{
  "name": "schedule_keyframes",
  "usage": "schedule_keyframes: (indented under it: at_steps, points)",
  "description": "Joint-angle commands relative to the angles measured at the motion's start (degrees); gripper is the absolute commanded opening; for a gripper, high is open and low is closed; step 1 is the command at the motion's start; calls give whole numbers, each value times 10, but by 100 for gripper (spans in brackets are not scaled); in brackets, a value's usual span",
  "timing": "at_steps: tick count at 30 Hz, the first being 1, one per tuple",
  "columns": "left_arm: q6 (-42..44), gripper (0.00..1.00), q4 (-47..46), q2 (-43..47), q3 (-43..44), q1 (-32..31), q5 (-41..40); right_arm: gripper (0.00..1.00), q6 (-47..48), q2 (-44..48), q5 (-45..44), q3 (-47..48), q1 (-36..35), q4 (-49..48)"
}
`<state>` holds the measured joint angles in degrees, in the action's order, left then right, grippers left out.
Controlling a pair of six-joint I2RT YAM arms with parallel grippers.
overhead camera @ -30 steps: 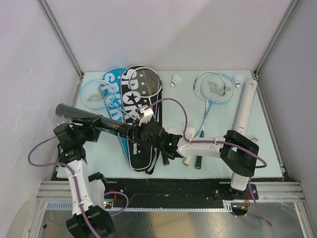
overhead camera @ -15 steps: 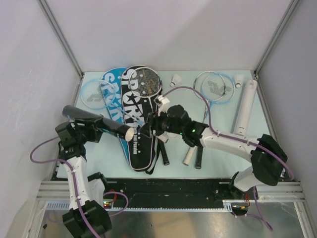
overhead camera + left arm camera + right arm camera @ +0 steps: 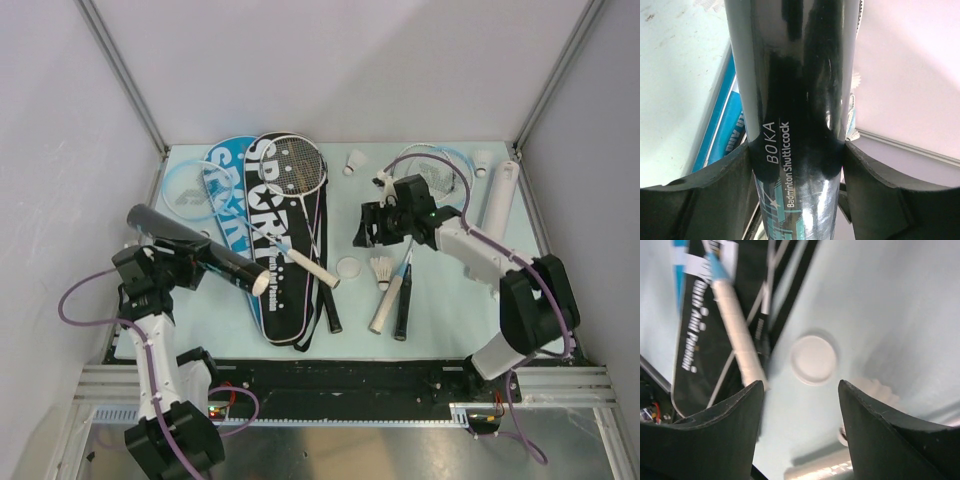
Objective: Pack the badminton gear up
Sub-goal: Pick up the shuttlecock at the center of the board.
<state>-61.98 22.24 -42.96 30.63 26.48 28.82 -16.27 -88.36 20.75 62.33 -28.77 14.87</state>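
My left gripper (image 3: 178, 260) (image 3: 796, 170) is shut on the black shuttlecock tube (image 3: 215, 262) (image 3: 795, 90), held slanted above the table's left side; its lower end (image 3: 259, 283) shows white. My right gripper (image 3: 372, 226) (image 3: 800, 405) hangs open and empty over the middle. Under it lie a round white cap (image 3: 349, 267) (image 3: 813, 359) and a shuttlecock (image 3: 381, 270) (image 3: 875, 390). A white-handled racket (image 3: 312, 266) (image 3: 737, 347) rests on the black SPORT cover (image 3: 272, 230) (image 3: 692, 355). The blue cover (image 3: 222, 190) lies beside it.
Another racket (image 3: 430, 175) lies at the back right, with two handles (image 3: 390, 312) near the front. A white tube (image 3: 497, 215) rests along the right edge. Two shuttlecocks (image 3: 355, 160) (image 3: 484, 160) sit at the back. A blue-framed racket (image 3: 183, 188) peeks out far left.
My right gripper has drawn back from the black tube's open end toward the right and rear, and its jaws have opened. The left arm still holds the tube in about the same place.
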Motion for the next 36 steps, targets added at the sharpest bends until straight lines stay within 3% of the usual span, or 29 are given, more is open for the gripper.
schedule_keyframes:
  at_steps: [1, 9, 17, 36]
  points:
    - [61, 55, -23, 8, 21, -3, 24, 67, 85, -50, 53, 55, 45, 113]
    - [90, 55, -23, -18, 21, -3, 47, 68, 137, -138, 91, 118, 80, 177]
    - [101, 55, -23, -33, 16, -3, 40, 65, 179, -147, 103, 128, 92, 227]
    - [110, 56, -23, -40, 20, -3, 28, 40, 245, -151, 196, 127, 123, 307]
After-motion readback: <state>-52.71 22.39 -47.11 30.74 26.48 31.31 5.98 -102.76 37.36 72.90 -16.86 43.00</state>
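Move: The shuttlecock at the centre lies about 6 cm to the right of the open right hand, some 5 cm back and 11 cm below. A round white lid lies 4 cm left, 4 cm back, and the cream racket handle about 8 cm right, 15 cm back, both roughly 12 cm down. From the left hand, still holding the tube, that shuttlecock is some 55 cm right, about level in reach and 13 cm lower. Right hand drops and shifts right some 6 cm each towards the shuttlecock, tipping downward, its empty fingers part-closing. ##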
